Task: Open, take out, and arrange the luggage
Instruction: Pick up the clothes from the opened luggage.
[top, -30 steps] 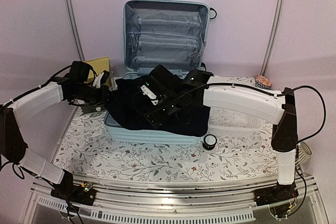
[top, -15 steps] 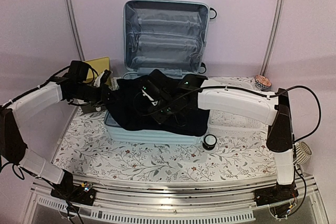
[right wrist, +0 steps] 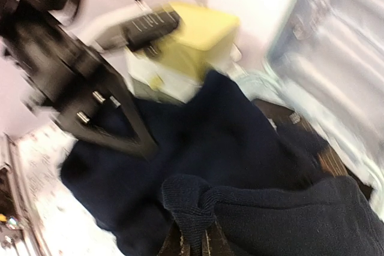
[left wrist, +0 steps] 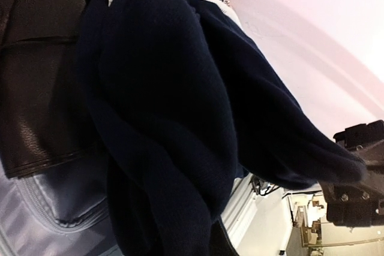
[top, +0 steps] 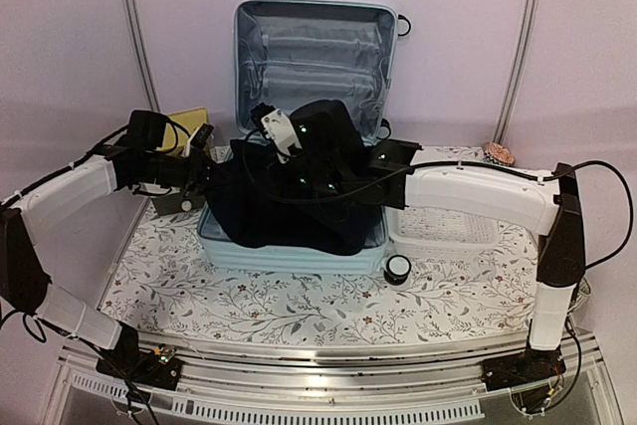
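Observation:
The luggage (top: 291,252) lies open on the table, a pale mint suitcase whose grey-lined lid (top: 314,62) stands upright at the back. A dark navy knit sweater (top: 289,201) is bunched over its base. My right gripper (top: 299,146) is shut on a fold of that sweater (right wrist: 198,208) and holds it raised above the case; its fingertips (right wrist: 193,245) pinch the ribbed edge. My left gripper (top: 211,174) is shut on the sweater's left edge. In the left wrist view the sweater (left wrist: 168,106) hides my own fingers. A black leather item (left wrist: 36,88) lies beneath it.
A yellow-topped box (top: 187,128) stands left of the case, close behind my left wrist. A white lattice basket (top: 443,231) sits to the right, with a small black round object (top: 398,268) in front of it. A patterned item (top: 498,154) sits at the far right.
My right gripper has shut on the sweater and risen up and back with it, pulling the cloth into a peak. My left gripper has stayed shut at the left edge.

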You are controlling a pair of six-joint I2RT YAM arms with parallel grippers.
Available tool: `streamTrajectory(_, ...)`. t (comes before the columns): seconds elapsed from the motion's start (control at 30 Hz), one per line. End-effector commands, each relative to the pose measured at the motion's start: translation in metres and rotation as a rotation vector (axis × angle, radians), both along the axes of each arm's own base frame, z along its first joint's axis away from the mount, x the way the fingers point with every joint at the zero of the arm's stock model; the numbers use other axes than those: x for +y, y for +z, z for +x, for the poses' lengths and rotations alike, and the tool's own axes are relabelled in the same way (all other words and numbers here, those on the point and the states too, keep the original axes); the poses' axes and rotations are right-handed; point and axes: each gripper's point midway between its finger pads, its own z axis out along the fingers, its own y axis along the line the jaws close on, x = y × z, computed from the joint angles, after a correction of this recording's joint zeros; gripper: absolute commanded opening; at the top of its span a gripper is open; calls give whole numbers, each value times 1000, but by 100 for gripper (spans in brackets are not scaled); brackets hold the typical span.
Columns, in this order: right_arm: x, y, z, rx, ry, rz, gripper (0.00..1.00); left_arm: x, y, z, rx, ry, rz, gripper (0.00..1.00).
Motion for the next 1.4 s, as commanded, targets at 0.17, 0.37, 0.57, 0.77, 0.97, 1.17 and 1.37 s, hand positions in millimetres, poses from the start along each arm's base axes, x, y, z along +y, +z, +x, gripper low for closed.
streamTrajectory(0.17, 85, 20, -27, -175, 267, 238, 3, -5, 31, -4, -42, -29, -84, 0)
streamTrajectory(0.37, 112, -23, -45, -200, 373, 177, 3, 0, 21, 2, -6, -22, -108, 0)
streamTrajectory(0.57, 118, -38, -53, -208, 418, 157, 4, -3, 13, 3, 19, -34, -131, 4)
streamTrajectory(0.77, 112, -43, -49, -205, 388, 156, 4, 14, 13, 4, 5, 16, -133, 28)
streamTrajectory(0.97, 109, -43, -45, -193, 359, 175, 3, 28, 6, -4, 17, 31, -213, 35)
streamTrajectory(1.17, 108, -47, -42, -179, 344, 181, 3, 29, 2, -10, 24, 13, -237, 43)
streamTrajectory(1.37, 110, -53, -42, -175, 354, 172, 3, 31, 6, -13, 21, -2, -261, 65)
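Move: The right hand holds a pinched fold of the clothes above the luggage. The clothes' end held in the left fingers lies about 13 cm to its left, about level ahead and some 3 cm lower; the open luggage base's middle is about 8 cm ahead, 4 cm right and 18 cm below. From the left hand that pinched fold is about 13 cm to the right, about level ahead and 3 cm higher; the drawer stack is roughly 14 cm ahead, 8 cm left and 8 cm lower. Leftward and then also down, the right hand carries its still-pinched fold of the clothes about 10 cm towards the left gripper, sinking some 5 cm, easing back a little and turning counter-clockwise, then holds there. The left hand nearly stays, then opens its fingers past halfway, letting go of its end, and shifts about 3 cm left with a slight roll. ##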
